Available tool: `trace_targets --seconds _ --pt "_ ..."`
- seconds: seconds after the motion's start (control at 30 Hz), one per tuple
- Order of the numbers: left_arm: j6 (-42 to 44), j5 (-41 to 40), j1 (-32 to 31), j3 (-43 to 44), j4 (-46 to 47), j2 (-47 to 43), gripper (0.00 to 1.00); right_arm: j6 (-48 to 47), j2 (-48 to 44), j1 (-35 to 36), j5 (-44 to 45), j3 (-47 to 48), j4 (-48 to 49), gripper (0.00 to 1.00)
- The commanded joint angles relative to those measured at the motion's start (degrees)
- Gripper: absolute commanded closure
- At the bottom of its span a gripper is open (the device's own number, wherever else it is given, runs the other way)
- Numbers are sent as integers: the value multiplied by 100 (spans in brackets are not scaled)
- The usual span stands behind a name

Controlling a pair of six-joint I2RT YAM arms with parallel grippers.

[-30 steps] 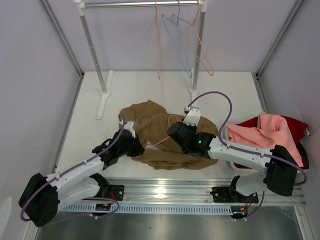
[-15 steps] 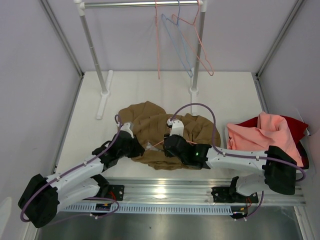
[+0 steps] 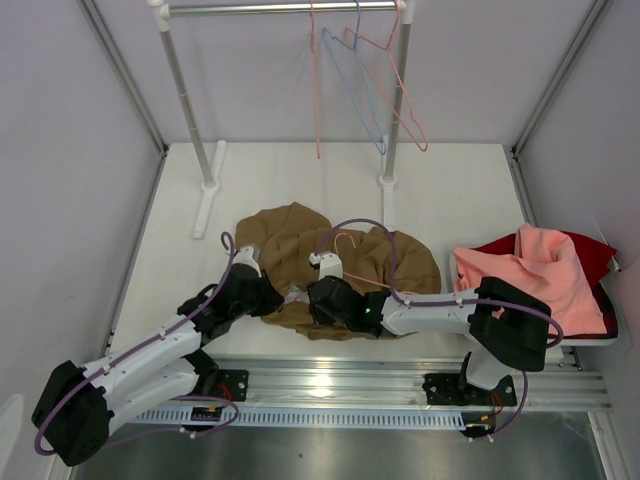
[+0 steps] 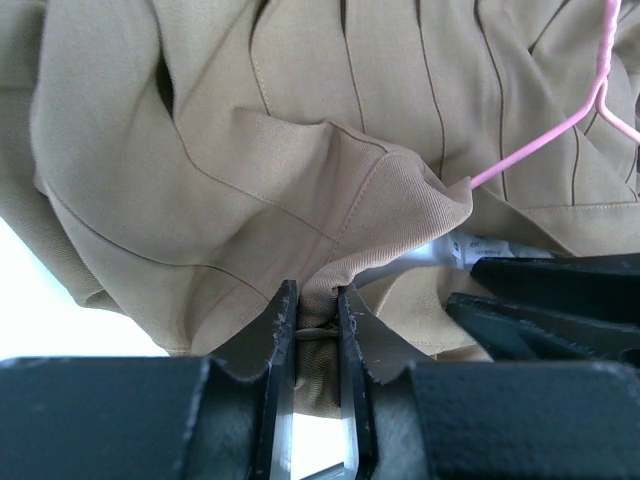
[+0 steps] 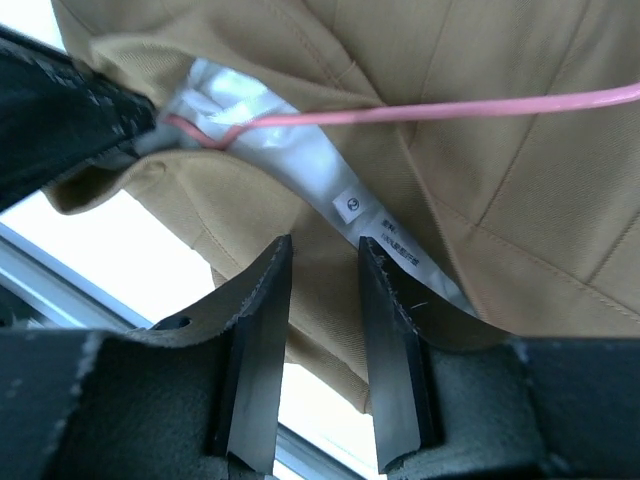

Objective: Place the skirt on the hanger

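Note:
The tan-brown pleated skirt [image 3: 300, 235] lies crumpled on the white table in front of both arms. A salmon-pink wire hanger [image 3: 345, 240] lies on it, its wire running across the cloth [image 4: 560, 130] and into the pale lining by the waistband [image 5: 450, 108]. My left gripper [image 4: 317, 292] is shut on a fold of the skirt's edge [image 4: 350, 200]. My right gripper [image 5: 322, 250] stands open just over the skirt's near hem [image 5: 320, 300], below a white care label [image 5: 375, 225], right beside the left gripper's fingers [image 5: 70, 110].
A clothes rail [image 3: 280, 8] on two posts stands at the back, with more pink hangers [image 3: 400, 100] and a light blue one [image 3: 355, 95]. A salmon-pink cloth [image 3: 530, 265] over dark red cloth [image 3: 590, 255] lies at the right. A metal rail [image 3: 400, 385] runs along the near edge.
My right arm has come down from above the middle of the skirt, leftward and toward the near edge, to beside the left gripper, and its jaws have opened. The left gripper kept its hold and barely moved.

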Motion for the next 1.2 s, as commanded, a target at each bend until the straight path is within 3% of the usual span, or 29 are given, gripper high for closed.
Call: trace_targets --seconds 0.0,0.47,0.53,0.7,0.83,1.0,1.17 --pt "-55 -186 -21 69 -161 -9 80 -53 -95 243 31 78 377 61" --pt "-81 -63 -30 -1 288 510 85 316 -201 736 102 -670 605 66" --pt "-81 -37 -21 25 218 458 82 360 -78 736 40 -731 728 68" --pt "50 77 -21 280 -45 370 64 378 229 701 -48 -731 860 71" --pt "287 104 -21 526 -248 282 56 387 414 675 -56 -714 965 81" --pt "630 34 -21 921 -581 203 56 352 406 640 -39 -696 1001 88" --pt "894 -159 -21 1229 -1003 -113 54 343 397 639 -56 -670 1001 89"
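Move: My left fingers already pinch the skirt's waistband at its left end. The near waistband edge runs under my open right fingertips, some 2 cm below them and neither ahead nor aside; from my left hand it lies about 2 cm back, 6 cm right and 2 cm below. From my right hand, the hanger's left corner is about 5 cm left and 1 cm ahead, its neck some 6 cm ahead and 5 cm right, both slightly lower. I draw my right hand about 5 cm back towards my base, fingers still parted, pulling the near waistband edge along, then sink about 3 cm, easing left, and close on that edge beside the hanger's bottom bar. Meanwhile my left hand dips 1 cm, opens to let go of the waistband end, and lifts off nearly 5 cm. ##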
